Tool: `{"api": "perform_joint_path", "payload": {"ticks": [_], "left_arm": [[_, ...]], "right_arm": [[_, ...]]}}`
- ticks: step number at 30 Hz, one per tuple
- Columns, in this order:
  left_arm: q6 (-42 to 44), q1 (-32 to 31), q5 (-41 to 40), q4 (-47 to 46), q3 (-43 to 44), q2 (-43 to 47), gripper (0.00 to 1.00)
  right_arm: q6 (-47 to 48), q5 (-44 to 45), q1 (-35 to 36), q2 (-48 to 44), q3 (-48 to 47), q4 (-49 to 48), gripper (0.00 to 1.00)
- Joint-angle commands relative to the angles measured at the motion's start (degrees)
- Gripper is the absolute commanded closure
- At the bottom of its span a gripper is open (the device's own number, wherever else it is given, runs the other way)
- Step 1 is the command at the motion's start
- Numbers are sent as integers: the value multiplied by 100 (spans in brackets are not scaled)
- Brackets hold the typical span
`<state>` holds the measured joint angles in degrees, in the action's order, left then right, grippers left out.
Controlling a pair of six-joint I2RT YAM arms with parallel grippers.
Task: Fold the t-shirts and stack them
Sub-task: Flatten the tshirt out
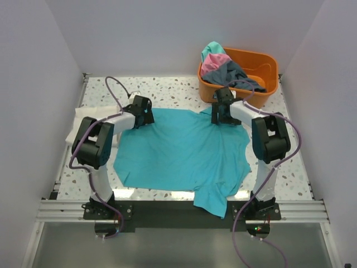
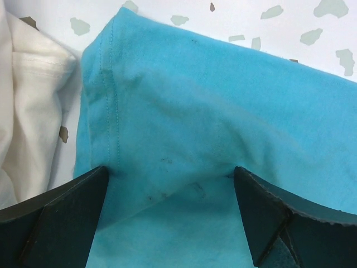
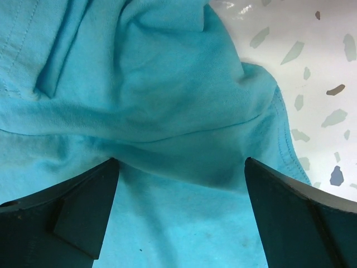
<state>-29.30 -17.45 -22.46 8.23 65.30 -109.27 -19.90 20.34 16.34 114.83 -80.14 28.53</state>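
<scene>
A teal t-shirt (image 1: 178,153) lies spread across the middle of the table, one part hanging over the near edge. My left gripper (image 1: 146,116) stands open on the shirt's far left corner. In the left wrist view its tips (image 2: 170,178) press down on the teal cloth (image 2: 212,100) beside a hemmed edge. My right gripper (image 1: 220,114) stands open on the far right corner. Its wrist view has the jaws (image 3: 181,164) wide apart over bunched teal fabric (image 3: 156,84). A cream-white t-shirt (image 1: 83,120) lies at the left, also seen from the left wrist (image 2: 28,111).
An orange tub (image 1: 262,67) stands at the back right, just behind my right gripper. It holds a teal t-shirt (image 1: 212,50), a pink one (image 1: 215,62) and a dark grey one (image 1: 234,72). Speckled tabletop (image 1: 167,92) shows behind the spread shirt.
</scene>
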Motion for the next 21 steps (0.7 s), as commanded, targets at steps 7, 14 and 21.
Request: {"api": "perform_joint_path", "payload": {"ticks": [7,14,21], "left_arm": [[-14,49,295,617,-411,1319,0],[-926,-660,-397,1996,-1597,3330,0],[-2272,-1436,-558,3527,-2846,4545,0]], "right_arm": [[277,-424,-8,-1214,620,38,2],[-198,-128,781,-2532,1561,275,1],[-1085,67,1425,-3833,2747,486,1]]}}
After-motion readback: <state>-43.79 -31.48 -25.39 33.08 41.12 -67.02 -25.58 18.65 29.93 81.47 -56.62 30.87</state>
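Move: The t-shirt lies spread just under both open hands, some 1 cm below them. Its middle is about 11 cm back and 15 cm right of the left hand, and 11 cm back and 17 cm left of the right hand. From the left hand, the shirt's near-left corner is 27 cm back and 8 cm left, and the white cloth is level and 21 cm left. The basket stands roughly 16 cm ahead and 6 cm right of the right hand. Up and back over the t-shirt go both hands after a brief pause, fingertips coming free of the cloth and fingers staying wide open. The left draws back nearly 20 cm towards the near edge, rising about 9 cm and then starting to sink; the right goes back less far, drifts left towards the shirt's middle, and turns slightly counter-clockwise. ##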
